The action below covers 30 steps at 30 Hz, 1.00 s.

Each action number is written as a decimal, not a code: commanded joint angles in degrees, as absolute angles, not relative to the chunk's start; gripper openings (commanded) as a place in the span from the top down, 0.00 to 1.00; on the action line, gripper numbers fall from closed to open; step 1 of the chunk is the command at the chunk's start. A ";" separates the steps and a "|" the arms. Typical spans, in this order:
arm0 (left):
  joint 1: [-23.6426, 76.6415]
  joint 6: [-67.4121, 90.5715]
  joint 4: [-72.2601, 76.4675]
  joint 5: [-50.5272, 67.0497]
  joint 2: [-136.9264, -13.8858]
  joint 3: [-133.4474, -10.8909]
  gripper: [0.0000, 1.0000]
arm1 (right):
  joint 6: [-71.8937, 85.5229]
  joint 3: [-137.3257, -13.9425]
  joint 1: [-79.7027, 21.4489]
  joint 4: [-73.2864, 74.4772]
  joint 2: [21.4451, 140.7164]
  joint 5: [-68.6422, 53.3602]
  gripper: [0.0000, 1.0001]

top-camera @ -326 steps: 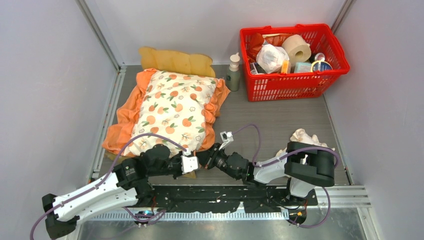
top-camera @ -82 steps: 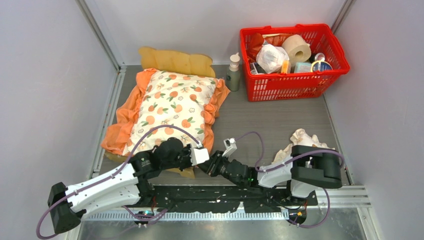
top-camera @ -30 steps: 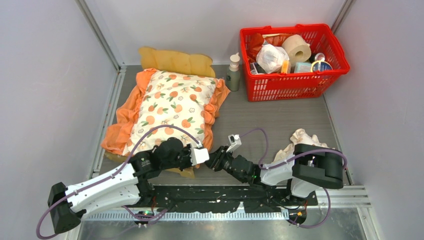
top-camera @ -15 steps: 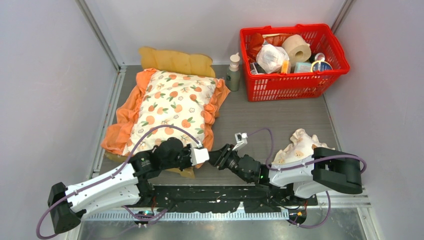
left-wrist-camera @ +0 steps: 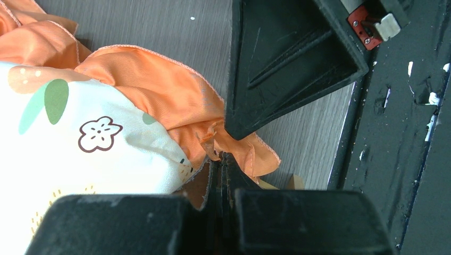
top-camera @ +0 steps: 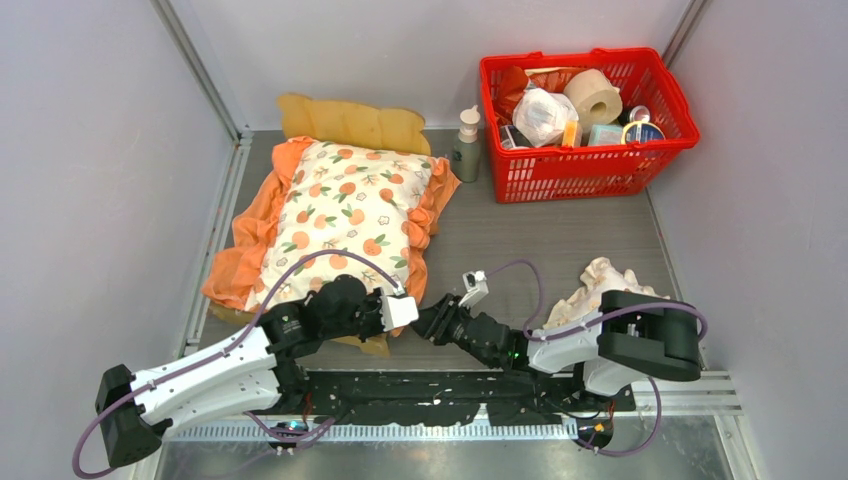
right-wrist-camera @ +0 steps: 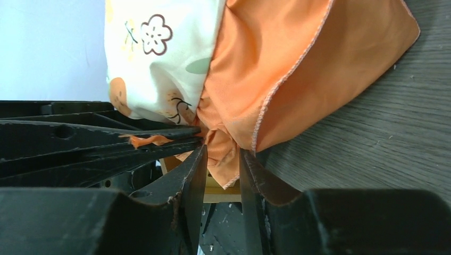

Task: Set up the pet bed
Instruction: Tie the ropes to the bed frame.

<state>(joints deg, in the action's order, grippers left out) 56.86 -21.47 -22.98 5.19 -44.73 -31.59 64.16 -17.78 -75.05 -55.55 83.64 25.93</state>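
The pet bed shows its wavy wooden headboard (top-camera: 350, 122) at the far end and a wood corner (top-camera: 372, 345) at the near end. The orange-print cushion (top-camera: 350, 215) lies on it and hides its base. My left gripper (top-camera: 402, 312) is shut on the cushion's orange ruffle (left-wrist-camera: 181, 106) at the near right corner, the thin cloth pinched at its tips (left-wrist-camera: 222, 158). My right gripper (right-wrist-camera: 222, 151) meets it from the right. Its jaws stand apart with a fold of the same ruffle (right-wrist-camera: 298, 79) hanging loosely between them. Light wood (right-wrist-camera: 220, 188) shows just under that fold.
A red basket (top-camera: 590, 172) full of items stands at the back right, with a pump bottle (top-camera: 466, 145) to its left. A small cream frilled pillow (top-camera: 603, 283) lies behind the right arm's elbow. Grey walls close in both sides, and a black rail (top-camera: 440, 385) runs along the near edge.
The right arm's elbow swung out to the right and came back. Its gripper shifted slightly right, then left again to the cushion corner. The left arm shifted slightly, and the cushion stayed still.
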 commanded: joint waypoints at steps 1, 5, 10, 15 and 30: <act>56.45 -21.71 -21.79 5.74 -43.87 -33.46 1.00 | 66.14 -19.68 -75.09 -59.42 85.48 25.27 0.65; 56.45 -21.70 -21.80 5.92 -43.70 -33.43 1.00 | 66.64 -20.10 -74.32 -61.65 88.06 24.06 0.66; 56.43 -21.62 -21.56 6.17 -43.61 -33.49 1.00 | 66.10 -20.86 -74.03 -64.38 89.58 23.43 0.67; 56.50 -21.62 -21.44 6.42 -43.54 -33.40 1.00 | 66.45 -21.42 -73.74 -65.64 90.79 22.58 0.69; 56.48 -22.13 -22.10 6.11 -41.12 -32.87 1.00 | 66.18 -21.22 -73.48 -68.46 92.11 22.03 0.95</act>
<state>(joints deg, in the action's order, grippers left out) 56.86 -21.47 -22.98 5.65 -42.26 -31.59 66.35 -20.12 -73.73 -64.88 92.03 21.71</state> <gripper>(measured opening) 0.009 0.062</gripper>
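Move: The piece of rope the right hand goes for lies about 2 cm to its left and 1 cm ahead, level with it, just beside the left fingertips. From the right hand, the cushion's middle is some 18 cm ahead, 15 cm left and 6 cm lower; the bed frame's near corner is roughly 6 cm back, 6 cm left and 8 cm down. From the left hand, which already pinches the rope's end, that rope piece is about 1 cm ahead and 1 cm right. Leftwards by a little over 2 cm, the right hand eases in towards the left fingertips, dipping about 1 cm first and then climbing back. Late on, its partly open fingers shut on the rope right beside the left tips, with the wrist rolling some 5 degrees. The left hand keeps its pinch on the rope and only at the end lifts about 1 cm. ##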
